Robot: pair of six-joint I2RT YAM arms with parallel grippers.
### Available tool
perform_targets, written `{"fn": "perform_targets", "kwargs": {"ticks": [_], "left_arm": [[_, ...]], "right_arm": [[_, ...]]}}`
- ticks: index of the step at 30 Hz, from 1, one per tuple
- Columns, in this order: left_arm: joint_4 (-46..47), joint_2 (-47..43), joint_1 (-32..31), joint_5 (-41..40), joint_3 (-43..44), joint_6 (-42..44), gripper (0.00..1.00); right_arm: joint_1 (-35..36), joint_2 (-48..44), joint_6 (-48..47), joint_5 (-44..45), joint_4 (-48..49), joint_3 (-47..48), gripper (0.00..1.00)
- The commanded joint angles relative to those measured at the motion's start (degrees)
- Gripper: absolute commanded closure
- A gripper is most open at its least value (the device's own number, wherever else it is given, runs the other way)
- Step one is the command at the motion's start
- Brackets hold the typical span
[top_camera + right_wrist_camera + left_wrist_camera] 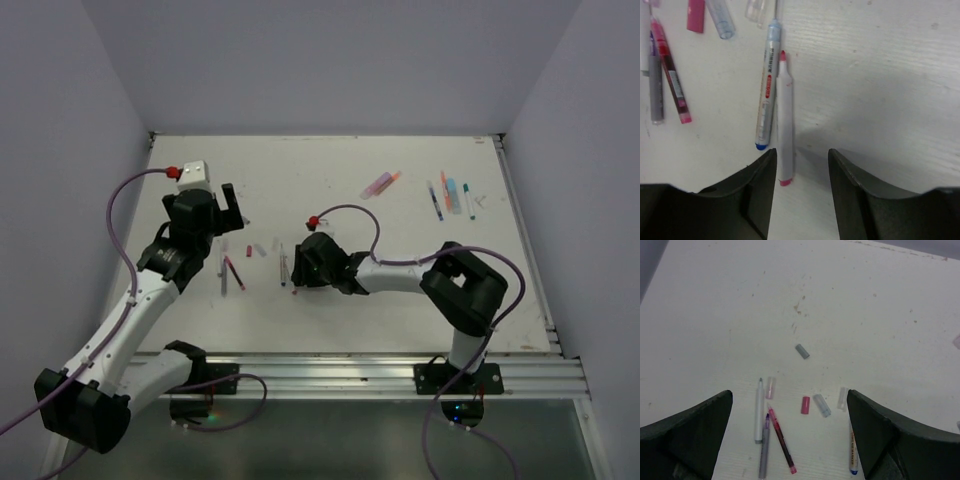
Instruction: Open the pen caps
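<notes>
Loose pen caps lie on the table under my left gripper (790, 440), which is open wide and holds nothing: a grey cap (802, 351), a pale pink cap (770, 387), a red cap (805, 405), a light blue cap (822, 405) and a clear cap (842, 397). Beside them lie uncapped pens: a white one (759, 410), a grey one (764, 447), a dark red one (781, 440) and a blue-ended marker (853, 452). My right gripper (801, 152) is open low over the table. A white red-tipped pen (784, 115) lies flat, its rear end by the left finger.
More pens lie at the back right of the table: a pink and orange pair (380, 183) and a row of several blue, teal and red ones (450, 195). The right arm's elbow (460, 285) stands over the near right part. Walls close in the table on three sides.
</notes>
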Motion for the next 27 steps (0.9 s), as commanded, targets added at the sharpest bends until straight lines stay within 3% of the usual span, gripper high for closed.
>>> {"fn": "perform_targets", "kwargs": {"ticks": [1,4,8,13,19,27], "left_arm": [[3.6,-1.4,0.5,-2.8,-2.5,2.2,0.00],[3.7,-1.5,0.5,-2.4,-2.9,2.6,0.00],[4.0,-1.6,0.5,-1.2,-3.3,2.6,0.00],[4.0,-1.9,0.5,-0.8,-3.8,2.9,0.00],[3.7,-1.3,0.5,-0.9,-3.8,2.9,0.00],[3.8,-0.2,0.5,-1.9,-4.0,3.7,0.00]], "right_arm": [[-0.7,-6.2,-4.4,7.3,-10.2,2.4,0.50],[-5.8,-10.9,-9.2,10.3,-16.8,4.5,0.35],[-17.6,-15.9,-14.7,9.0,-22.4,5.3,0.28],[-35.7,-16.2,-22.4,4.7,-26.8,9.5,0.24],[-50.9,-6.9,-26.4,-3.5,-30.2,17.4,0.26],[-55.1,4.4,-30.0,-6.0,-33.5,28.5,0.29]]}}
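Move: Over to the right hand's right and farther out lies the dark-blue pen, about 38 cm right, 27 cm ahead and 2 cm lower. Beyond it to the right are the orange pen (about 4 cm) and the light-blue highlighter (6 cm), 3 cm and 1 cm farther out than it. The uncapped pink-tipped pen lies 3 cm ahead and 2 cm left of the hand. From the left hand the dark-blue pen is some 58 cm right, 21 cm ahead, 21 cm lower. Leaving the uncapped pink-tipped pen on the table, the right hand sweeps fast to the right, about 39 cm, and some 21 cm forward, towards the dark-blue pen. It arcs roughly 10 cm up, then sinks about 5 cm near the end, turning clockwise some 35 degrees while its fingers open wider, holding nothing. ##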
